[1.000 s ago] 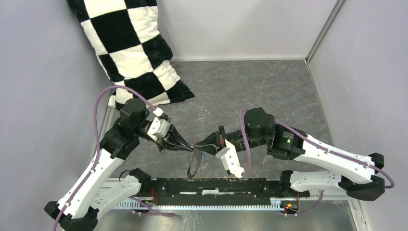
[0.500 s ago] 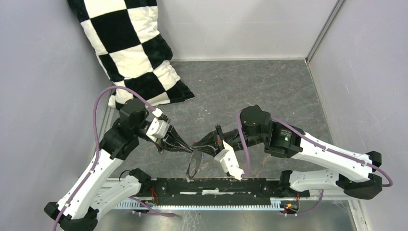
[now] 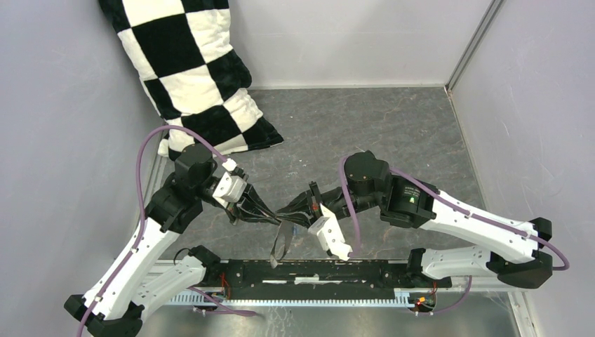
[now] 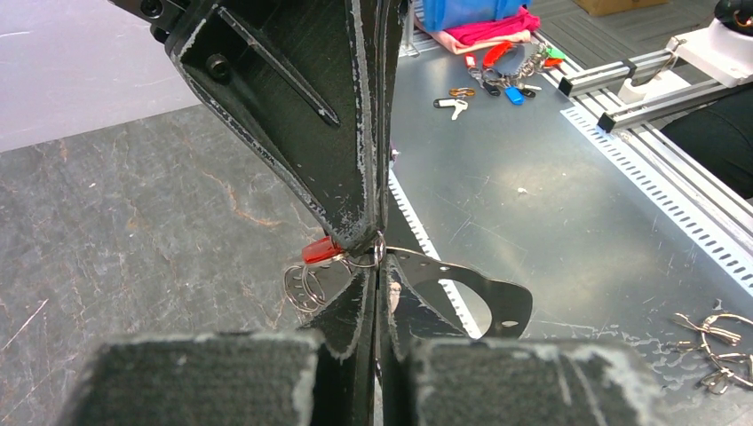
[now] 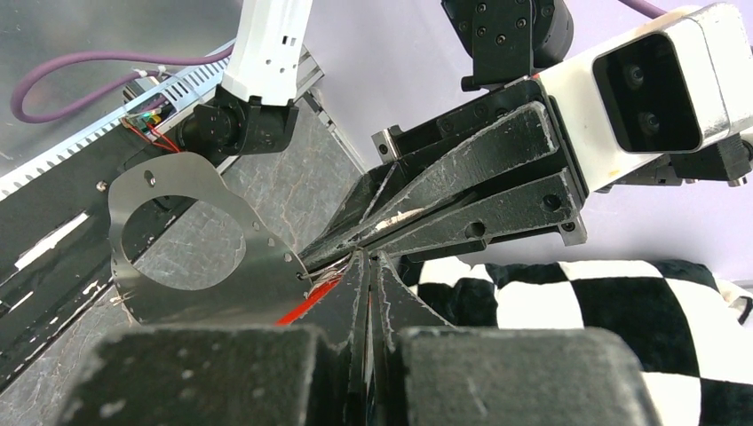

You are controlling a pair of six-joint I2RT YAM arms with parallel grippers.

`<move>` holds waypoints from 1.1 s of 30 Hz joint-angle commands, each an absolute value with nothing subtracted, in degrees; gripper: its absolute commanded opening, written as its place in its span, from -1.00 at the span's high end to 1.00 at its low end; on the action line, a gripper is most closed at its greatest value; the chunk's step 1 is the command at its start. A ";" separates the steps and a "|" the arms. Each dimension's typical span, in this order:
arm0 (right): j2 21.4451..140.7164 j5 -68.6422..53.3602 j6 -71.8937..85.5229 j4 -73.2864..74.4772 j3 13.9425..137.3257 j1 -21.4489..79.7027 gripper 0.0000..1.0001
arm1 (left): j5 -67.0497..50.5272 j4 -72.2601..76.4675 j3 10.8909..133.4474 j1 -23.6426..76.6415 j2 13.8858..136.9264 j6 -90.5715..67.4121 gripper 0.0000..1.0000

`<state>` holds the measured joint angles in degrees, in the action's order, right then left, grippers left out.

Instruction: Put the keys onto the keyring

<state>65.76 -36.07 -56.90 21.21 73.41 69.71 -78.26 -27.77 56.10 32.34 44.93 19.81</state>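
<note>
My two grippers meet tip to tip above the table's near middle. The left gripper (image 3: pixel 283 219) (image 4: pixel 377 266) is shut on one end of the keyring (image 3: pixel 279 246), a thin grey perforated band whose loop (image 4: pixel 444 264) (image 5: pixel 213 302) hangs toward the near rail. The right gripper (image 3: pixel 295 214) (image 5: pixel 366 257) is shut on the red key (image 4: pixel 320 249), whose red head pokes out beside its tips. The same red key (image 5: pixel 306 303) shows as a streak against the band in the right wrist view. Small wire rings (image 4: pixel 302 286) dangle under the key.
A black-and-white checkered pillow (image 3: pixel 189 70) leans at the back left. A black rail (image 3: pixel 316 270) runs along the near edge under the hanging band. Grey walls close in the left, back and right. Loose keys and rings (image 4: pixel 497 71) lie on the metal bench beyond.
The right arm has shifted slightly left toward the left gripper. The hanging band has swayed a little. Both grippers stay shut.
</note>
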 commanded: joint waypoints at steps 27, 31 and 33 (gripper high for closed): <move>69.85 -31.27 -48.17 17.29 75.32 69.87 0.48 | -78.41 -25.51 58.79 32.52 44.30 23.51 0.96; 71.29 -29.80 -48.77 20.88 78.04 69.85 0.42 | -78.48 -25.49 59.14 32.52 44.21 23.63 0.96; 71.44 -28.84 -49.57 22.30 78.71 69.91 0.38 | -78.49 -25.50 59.22 32.52 44.17 23.61 0.96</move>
<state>69.17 -33.41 -49.19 19.05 76.07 69.69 -77.62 -29.50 56.10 32.32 44.82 21.19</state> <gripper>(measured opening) 0.295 0.043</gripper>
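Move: The small metal ring sits at the left fingertips, about 1 cm to the left hand's right and level with it; it lies about 1 cm to the left of the right hand's closed tips, at the same height. Counted from the left hand, the red tag hangs some 3 cm straight below, and the holed metal plate's middle is roughly 5 cm back and 5 cm below. The blue tag hangs about 3 cm back, 3 cm to its right and 6 cm below. The small metal ring stays pinched in the left fingers, which hold almost still, while the right hand eases about 1.5 cm left onto their tips, then opens its shut fingers to nearly a third around the ring's edge. As they spread, the right hand shifts some 1 cm forward and rolls slightly, about 5 degrees. ##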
